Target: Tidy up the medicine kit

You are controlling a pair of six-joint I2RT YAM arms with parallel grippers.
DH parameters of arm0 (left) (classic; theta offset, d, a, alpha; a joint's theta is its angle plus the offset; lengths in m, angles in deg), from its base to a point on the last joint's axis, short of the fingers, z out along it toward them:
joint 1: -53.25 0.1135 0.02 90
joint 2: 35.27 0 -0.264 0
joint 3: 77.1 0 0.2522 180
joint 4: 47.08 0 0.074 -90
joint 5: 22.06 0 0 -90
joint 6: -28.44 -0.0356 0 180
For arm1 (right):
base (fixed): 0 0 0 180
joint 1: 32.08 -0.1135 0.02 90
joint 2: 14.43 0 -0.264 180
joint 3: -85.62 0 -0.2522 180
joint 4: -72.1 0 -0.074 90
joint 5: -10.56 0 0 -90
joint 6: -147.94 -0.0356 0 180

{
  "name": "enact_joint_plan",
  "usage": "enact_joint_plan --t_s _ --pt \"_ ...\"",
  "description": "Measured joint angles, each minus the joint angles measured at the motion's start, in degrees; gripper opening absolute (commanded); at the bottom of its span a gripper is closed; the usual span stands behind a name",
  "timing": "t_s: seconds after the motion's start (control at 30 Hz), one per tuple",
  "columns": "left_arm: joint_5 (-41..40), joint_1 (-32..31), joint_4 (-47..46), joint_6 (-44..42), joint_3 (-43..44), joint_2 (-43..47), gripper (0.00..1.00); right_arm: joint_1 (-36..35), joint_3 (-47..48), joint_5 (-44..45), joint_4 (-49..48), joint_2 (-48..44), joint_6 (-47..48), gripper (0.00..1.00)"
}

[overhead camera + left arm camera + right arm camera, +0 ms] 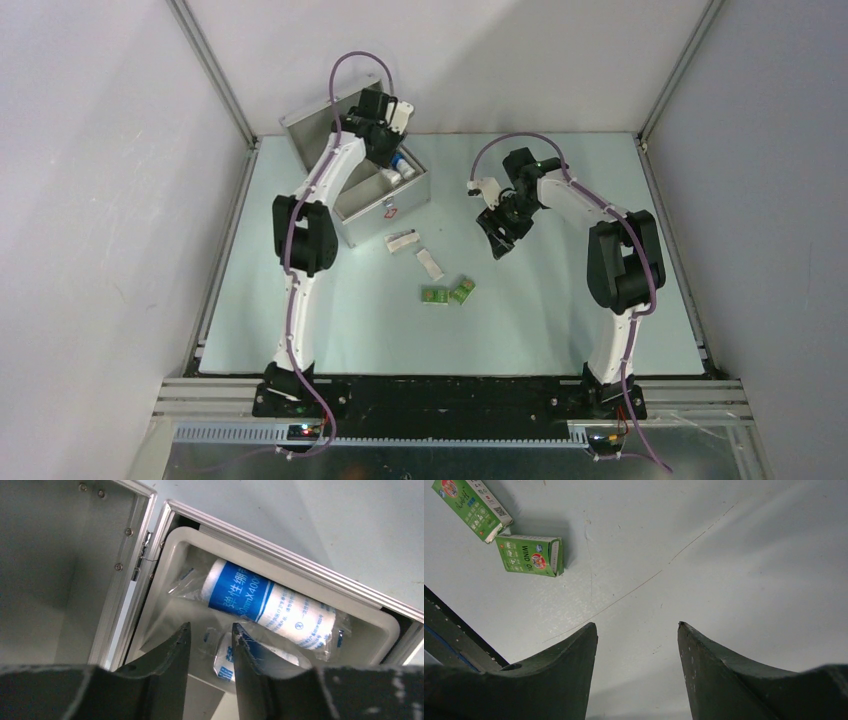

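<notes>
The medicine kit (pixel 388 206), a silver case, stands open at the back left with its lid (pixel 318 122) raised. My left gripper (pixel 396 162) hangs over the case's inside. In the left wrist view it (pixel 212 626) is open above the grey inner tray (pixel 170 555). A wrapped blue-and-white bandage roll (pixel 270 605) lies in that tray. A second wrapped roll (pixel 225 657) lies below and partly behind the right finger, not pinched. My right gripper (pixel 497 245) (pixel 637 625) hovers open over bare table with nothing between its fingers.
On the table in front of the case lie a white box (pixel 402 240) and a white tube-like pack (pixel 430 264). Two green boxes (pixel 435 296) (pixel 462 290) lie nearer me; the right wrist view shows them (pixel 530 555) (pixel 471 507) at upper left.
</notes>
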Motion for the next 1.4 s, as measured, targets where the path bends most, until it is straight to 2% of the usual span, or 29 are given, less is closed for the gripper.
enact_joint_plan --t_s 0.1,0.3,0.43,0.53,0.67,0.73,0.83,0.93,1.03,1.27,1.4 --pt "-1.18 0.0 -0.15 0.26 0.11 -0.13 0.55 0.0 0.0 0.13 -0.02 0.0 0.02 0.64" --pt "-1.79 0.22 0.02 0.63 0.55 1.6 0.6 0.0 0.0 0.15 -0.02 0.0 0.04 0.64" --pt "-0.15 0.33 -0.02 0.81 -1.44 7.54 0.63 -0.04 0.0 0.15 -0.07 0.0 0.09 0.64" --pt "4.48 0.44 -0.63 0.31 -8.5 17.42 0.63 -0.07 0.0 0.13 -0.09 0.0 0.11 0.65" --pt "13.0 0.44 -2.62 -2.67 -22.32 32.61 0.58 -0.17 0.0 0.07 -0.17 0.0 0.11 0.65" --pt "17.42 0.42 -3.15 -6.34 -31.08 39.23 0.57 -0.22 0.0 0.02 -0.2 0.0 0.11 0.65" --pt "23.71 0.22 -3.52 -13.6 -42.27 43.87 0.59 -0.28 0.0 -0.11 -0.24 0.0 0.11 0.65" --pt "28.44 -0.94 -2.6 -22.12 -51.91 43.54 0.6 -0.33 0.0 -0.13 -0.26 0.0 0.11 0.65" --pt "32.26 -3.52 -0.04 -29.99 -55.45 40.28 0.61 -0.33 0.04 -0.02 -0.2 0.0 0.09 0.65" --pt "38.05 -9.55 -0.63 -41.72 -45.99 28.63 0.6 -0.2 0.09 5.81 -0.96 -1.18 0.09 0.66" --pt "37.51 -12.5 -1.03 -45.97 -40.81 23.06 0.59 0.48 0.09 10.38 -2.21 -3.06 -0.13 0.66"
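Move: The left hand is low over the kit's tray, a bandage roll some 3 cm below its fingers and 2 cm to the right. The small white box lies about 23 cm back, 14 cm right and 11 cm below. The long white box is nearer, 17 cm back and 8 cm right; the two green boxes are 30 back, 16 right and 29 back, 21 right. From the right hand, the small white box lies level ahead, 15 cm left and 7 below. The left hand's fingers go on opening and lift clear of the bandage roll. The hand arcs about 15 cm up, back over the kit's front wall and down towards the small white box, then swings right, ending some 21 cm back and 12 right, turned about 65 degrees clockwise. Late on, the right hand eases 2 cm forward and right. ##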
